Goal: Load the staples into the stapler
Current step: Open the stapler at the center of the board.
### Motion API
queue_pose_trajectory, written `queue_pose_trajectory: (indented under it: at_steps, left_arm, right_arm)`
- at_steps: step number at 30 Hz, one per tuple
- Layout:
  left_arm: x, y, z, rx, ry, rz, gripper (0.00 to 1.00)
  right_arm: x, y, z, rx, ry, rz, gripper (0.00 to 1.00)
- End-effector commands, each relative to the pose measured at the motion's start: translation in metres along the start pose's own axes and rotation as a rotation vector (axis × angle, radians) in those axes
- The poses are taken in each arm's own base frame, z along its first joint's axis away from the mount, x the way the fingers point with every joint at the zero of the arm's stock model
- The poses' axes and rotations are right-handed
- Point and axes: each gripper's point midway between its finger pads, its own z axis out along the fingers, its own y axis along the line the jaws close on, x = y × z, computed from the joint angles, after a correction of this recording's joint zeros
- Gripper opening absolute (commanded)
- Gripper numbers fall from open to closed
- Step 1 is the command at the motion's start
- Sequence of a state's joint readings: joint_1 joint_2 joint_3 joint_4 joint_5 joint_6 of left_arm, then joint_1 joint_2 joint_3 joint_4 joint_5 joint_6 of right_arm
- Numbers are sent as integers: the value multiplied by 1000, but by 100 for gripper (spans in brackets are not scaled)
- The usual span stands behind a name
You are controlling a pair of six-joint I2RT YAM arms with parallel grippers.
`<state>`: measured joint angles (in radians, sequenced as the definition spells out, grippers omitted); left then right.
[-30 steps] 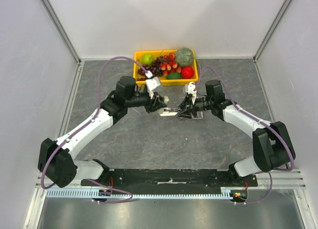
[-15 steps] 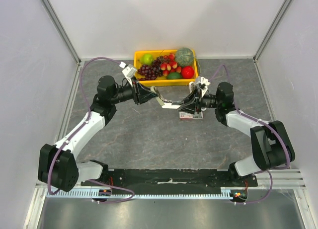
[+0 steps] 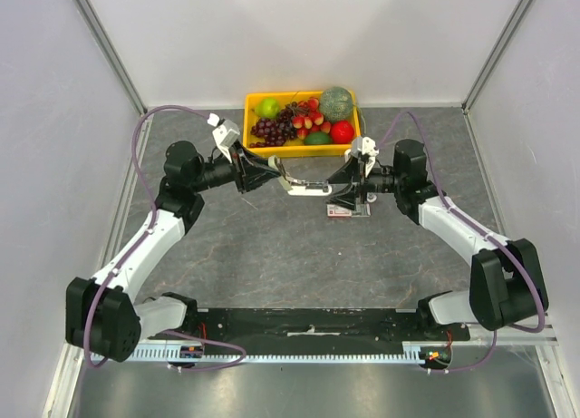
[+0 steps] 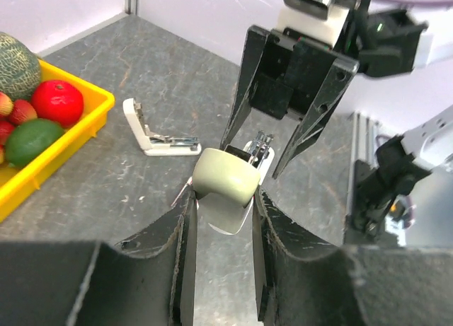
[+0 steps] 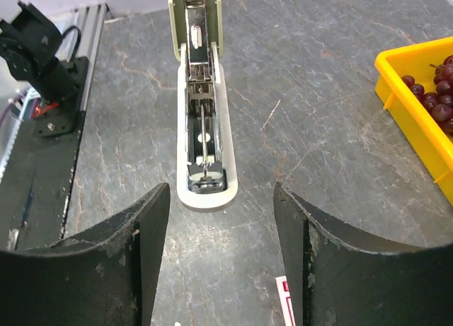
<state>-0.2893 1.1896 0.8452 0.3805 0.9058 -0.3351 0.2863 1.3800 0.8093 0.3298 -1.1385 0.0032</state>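
My left gripper [image 3: 285, 182] is shut on the rear end of a pale green stapler [image 3: 313, 186] and holds it above the table, nose toward the right arm. The left wrist view shows that rounded end [image 4: 226, 176] pinched between my fingers. The stapler [image 5: 203, 114] is hinged open, its metal magazine channel showing in the right wrist view. My right gripper [image 3: 340, 180] stands open just short of the stapler's nose, touching nothing [image 5: 221, 199]. The staples, a small box with red and white markings [image 3: 347, 210], lie on the table below the right gripper; only a corner [image 5: 284, 295] shows there.
A yellow tray [image 3: 304, 150] of fruit stands at the back of the table, its corner [image 5: 414, 114] to the right in the right wrist view. A second, white stapler [image 4: 152, 135] lies opened on the table near the tray [image 4: 42, 163].
The right gripper has opened and risen, off the stapler. The left arm has lifted the stapler and pulled it back toward the left and the tray.
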Motion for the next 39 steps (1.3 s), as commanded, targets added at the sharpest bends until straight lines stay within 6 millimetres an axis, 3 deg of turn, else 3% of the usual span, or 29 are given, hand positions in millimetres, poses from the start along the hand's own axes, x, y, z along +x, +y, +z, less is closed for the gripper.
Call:
queue_pose_trajectory:
  at_steps: [1, 5, 10, 14, 24, 30, 35, 39]
  left_arm:
    - [3, -4, -6, 40, 59, 265, 2]
    - [23, -6, -7, 65, 120, 343, 2]
    - [43, -4, -7, 74, 166, 408, 2]
    - [48, -5, -5, 78, 175, 420, 2]
    - [55, -8, 2, 84, 186, 421, 2]
    - [55, -9, 4, 82, 183, 414, 2]
    - [56, -8, 5, 78, 183, 411, 2]
    - [56, -7, 5, 75, 184, 410, 2]
  right_arm:
    - [7, 3, -4, 3, 102, -107, 68]
    - [10, 4, -2, 15, 141, -110, 69]
    - [17, 13, 15, 6, 200, -118, 68]
    - [29, 9, 25, 23, 208, -35, 63]
    - [42, 7, 40, 66, 240, -22, 57]
    - [49, 7, 46, 58, 258, -17, 47]
    - [54, 13, 50, 28, 279, -47, 31]
    - [55, 13, 51, 27, 286, -46, 0]
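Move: The left hand already grips the open stapler by its raised lid. The stapler's base reaches out to about 8 cm right of that hand, roughly 8 cm below and 1 cm back. From the open right hand the base's middle is some 5 cm to the left, level ahead and about the same height. The staple box is some 2 cm ahead, 2 cm right and 19 cm below; the white stapler is about 9 cm ahead, 9 cm right and 18 cm below. Downward with both hands together, nearly 7 cm and a little back: the left keeps its grip on the lid and tips its fingers some 20 degrees further down. The right also tips its fingers down and works about 4 cm leftward over the front end of the magazine, then closes its wide-open fingers there, seeming to pinch the parts in the channel. ##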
